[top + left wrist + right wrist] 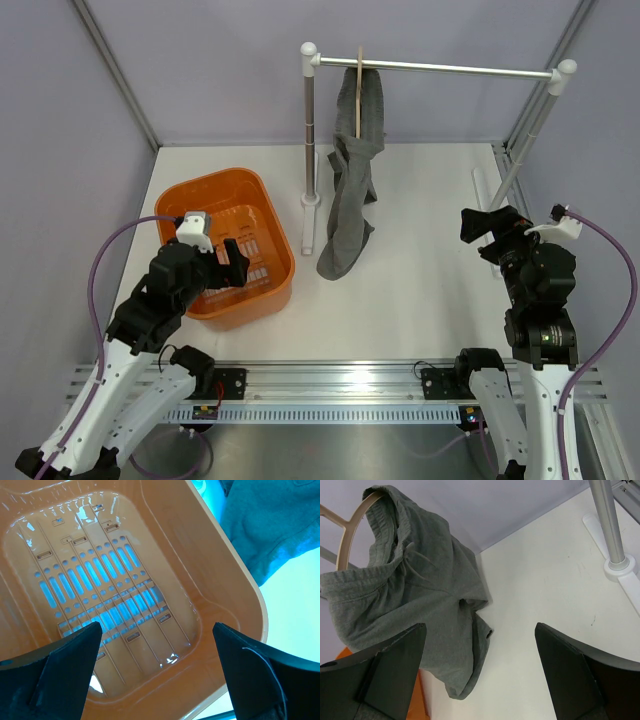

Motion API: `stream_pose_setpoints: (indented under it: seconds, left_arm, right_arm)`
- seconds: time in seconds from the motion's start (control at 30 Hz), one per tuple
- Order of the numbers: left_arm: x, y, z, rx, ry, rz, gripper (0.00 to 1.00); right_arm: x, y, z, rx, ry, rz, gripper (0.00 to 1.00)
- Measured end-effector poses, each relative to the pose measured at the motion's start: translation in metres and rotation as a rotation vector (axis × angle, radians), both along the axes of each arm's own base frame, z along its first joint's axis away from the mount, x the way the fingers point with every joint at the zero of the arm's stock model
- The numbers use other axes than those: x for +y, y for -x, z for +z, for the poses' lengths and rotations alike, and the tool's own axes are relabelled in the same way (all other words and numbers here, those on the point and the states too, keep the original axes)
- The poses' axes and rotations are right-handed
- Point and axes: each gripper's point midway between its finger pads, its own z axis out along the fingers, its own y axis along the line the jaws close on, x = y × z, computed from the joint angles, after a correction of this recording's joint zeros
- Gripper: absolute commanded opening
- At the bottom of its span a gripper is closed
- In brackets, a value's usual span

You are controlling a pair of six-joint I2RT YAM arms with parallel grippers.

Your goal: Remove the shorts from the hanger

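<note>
The dark grey shorts (352,190) hang on the tan hanger (359,95) from the silver rail (440,68), their lower end touching the table. In the right wrist view the shorts (415,605) drape over the hanger's loop (350,535) at the upper left. My right gripper (484,232) is open and empty at the table's right, well away from the shorts; it also shows in its wrist view (480,672). My left gripper (228,262) is open and empty above the orange basket (270,215), as the left wrist view (157,670) shows.
The orange basket (235,580) has nothing in it. The rail stands on two posts, the left one (310,130) by the basket, the right one (525,140) slanting near my right arm, its foot (620,565) on the table. Grey walls enclose the back and sides.
</note>
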Motion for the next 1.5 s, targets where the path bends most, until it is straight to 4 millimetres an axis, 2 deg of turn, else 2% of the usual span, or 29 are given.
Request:
stream_pose_setpoints:
  seconds: [0.37,0.47,0.63,0.77,0.83,0.97,1.03,1.1,1.23,1.33,1.5]
  left_arm:
    - [-0.001,0.0,0.0,0.001,0.003,-0.007,0.99]
    - [-0.002,0.001,0.0,0.001,0.005,-0.01,0.99]
    - [-0.003,0.001,0.0,0.002,0.009,-0.018,0.99]
    - [-0.004,0.002,0.001,0.001,0.012,-0.023,0.99]
    - [-0.004,0.003,0.002,-0.004,0.015,-0.024,0.99]
    - [-0.004,0.004,0.005,-0.015,0.021,-0.027,0.99]
    - [-0.004,0.004,0.005,-0.016,0.022,-0.027,0.99]
    - [-0.004,0.004,0.005,-0.016,0.022,-0.027,0.99]
    - [-0.004,0.005,0.006,-0.019,0.024,-0.028,0.99]
    - [-0.004,0.005,0.006,-0.019,0.024,-0.029,0.99]
    - [-0.005,0.005,0.006,-0.018,0.027,-0.034,0.99]
  right_arm:
    - [0.001,-0.002,-0.007,0.039,0.029,0.018,0.99]
    - [0.006,-0.006,-0.003,0.047,0.029,0.045,0.99]
    - [0.025,-0.031,0.035,0.016,-0.003,0.149,0.99]
    - [0.043,-0.069,0.074,-0.017,-0.018,0.221,0.99]
    - [0.062,-0.084,0.09,-0.027,-0.011,0.273,1.0]
    - [0.12,-0.11,0.133,-0.073,0.037,0.381,1.0]
    - [0.143,-0.121,0.15,-0.101,0.069,0.405,1.0]
    - [0.158,-0.136,0.16,-0.121,0.106,0.398,0.99]
    - [0.179,-0.163,0.155,-0.11,0.176,0.384,0.97]
    - [0.191,-0.185,0.139,-0.078,0.236,0.363,0.97]
    - [0.219,-0.203,0.116,-0.037,0.321,0.359,0.94]
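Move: From the right hand, the hanger with the shorts' waist on it is about 23 cm ahead, 21 cm to the left and some 10 cm higher. The rail above it passes roughly 25 cm ahead at that same sideways place and 16 cm up; the left post's top stands about 10 cm left of the hanger, level with the rail. From the left hand, the hanger lies around 26 cm ahead, 24 cm to the right and 21 cm above. Swing the open right gripper left, forward and up to the hanger, about 22 cm left and 20 cm forward, climbing some 16 cm, then easing down 4 to 5 cm over the last stretch. Turn the hand about 20 degrees counter-clockwise and roll its left side down as it nears. Finish with the fingers still wide on either side of the hanger at the shorts' waist, just short of the rail. ##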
